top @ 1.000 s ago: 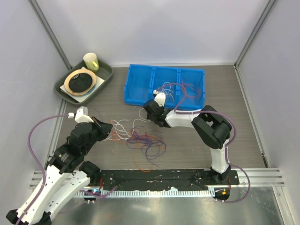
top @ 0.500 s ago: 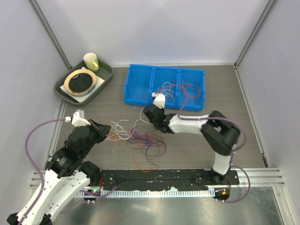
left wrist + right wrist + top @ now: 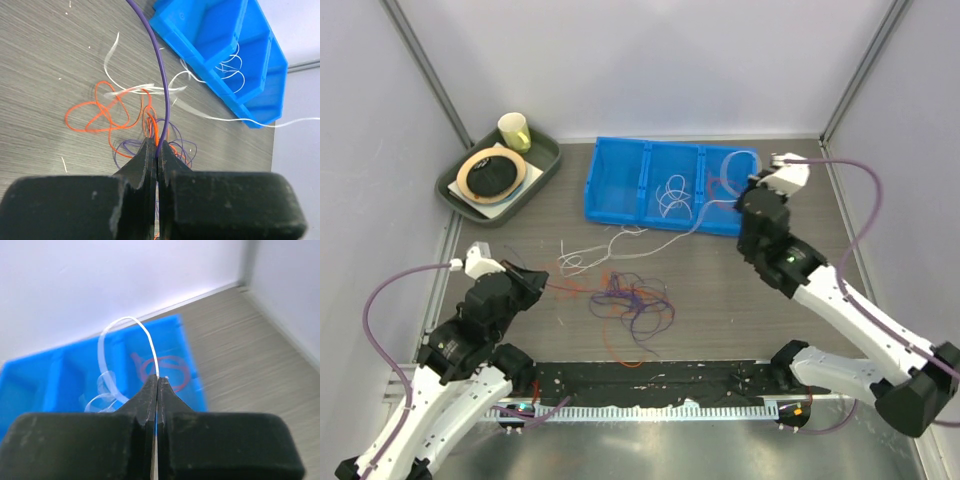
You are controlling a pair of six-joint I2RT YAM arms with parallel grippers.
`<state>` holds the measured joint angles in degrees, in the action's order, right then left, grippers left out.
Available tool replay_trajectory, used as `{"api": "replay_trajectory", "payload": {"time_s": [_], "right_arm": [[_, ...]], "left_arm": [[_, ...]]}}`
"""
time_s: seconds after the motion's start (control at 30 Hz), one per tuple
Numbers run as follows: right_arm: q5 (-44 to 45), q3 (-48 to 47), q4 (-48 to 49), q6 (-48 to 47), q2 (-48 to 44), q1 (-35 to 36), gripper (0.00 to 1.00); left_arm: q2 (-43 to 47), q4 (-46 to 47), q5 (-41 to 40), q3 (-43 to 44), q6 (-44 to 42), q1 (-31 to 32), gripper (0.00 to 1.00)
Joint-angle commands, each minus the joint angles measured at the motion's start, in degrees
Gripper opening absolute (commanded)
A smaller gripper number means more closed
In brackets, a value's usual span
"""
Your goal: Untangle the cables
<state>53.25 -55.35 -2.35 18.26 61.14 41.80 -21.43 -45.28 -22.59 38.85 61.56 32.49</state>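
Observation:
The cables lie as a tangle of purple point(image 3: 638, 300) and orange-red point(image 3: 616, 345) wires mid-table, with loose white ones point(image 3: 582, 262) to its left. My left gripper point(image 3: 538, 281) is shut on a purple cable point(image 3: 162, 85) at the tangle's left edge; orange loops point(image 3: 100, 111) lie beyond the tips. My right gripper point(image 3: 740, 205) hangs over the blue bin point(image 3: 610, 205), shut on a white cable point(image 3: 122, 322) that stretches back to the tangle point(image 3: 665, 240). White cables point(image 3: 672, 195) sit in the middle compartment and an orange-red one point(image 3: 167, 371) in the right one.
A dark green tray point(image 3: 546, 168) with a yellow cup point(image 3: 514, 130) and a tape roll point(image 3: 491, 172) stands at the back left. Walls close in the table on the left, back and right. A black rail point(image 3: 660, 385) runs along the near edge.
My right gripper has swung from the tangle to the right, over the bin's right end, drawing a white cable out in a slack curve. My left gripper has shifted slightly left and nearer, still holding the purple cable.

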Motion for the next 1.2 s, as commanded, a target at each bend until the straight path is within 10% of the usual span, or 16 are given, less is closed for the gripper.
{"api": "replay_trajectory", "payload": {"time_s": [0.0, 0.9, 1.17], "right_arm": [[5.36, -1.77, -3.36, -5.69, -6.03, -9.34, 0.01], [14.95, -27.70, 9.38, -40.58, -1.47, -25.62, 0.01], [-18.47, -40.07, -13.46, -16.54, 1.33, -25.63, 0.01]], "left_arm": [[1.04, -1.39, -2.98, 0.96, 1.72, -0.23, 0.00], [-4.41, -27.31, -25.65, 13.44, 11.92, -0.23, 0.00], [-1.77, -6.16, -11.27, 8.45, -3.72, -0.23, 0.00]]}}
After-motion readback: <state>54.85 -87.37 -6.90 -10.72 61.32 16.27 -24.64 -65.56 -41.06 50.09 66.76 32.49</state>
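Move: The purple and orange tangle lies about 16 cm right and 4 cm ahead of my left hand, 20 cm below; the white strands trailing on the table lie some 14 cm ahead and 5 cm right of this hand. From my right hand, which already holds the white cable, those strands are roughly 33 cm left, level fore and aft, 31 cm down. The blue box's right compartment is about 17 cm ahead and 3 cm left, its middle one 17 cm ahead and 16 cm left. Keeping my pinch on the white cable, I sweep my right hand about 20 cm right and as far up, away from the strands and tangle, easing back before a short return forward and left; it swings clockwise, then partly back. My left hand keeps the purple and orange cables and draws left about 8 cm, slightly back, turning some 20 degrees counter-clockwise. ##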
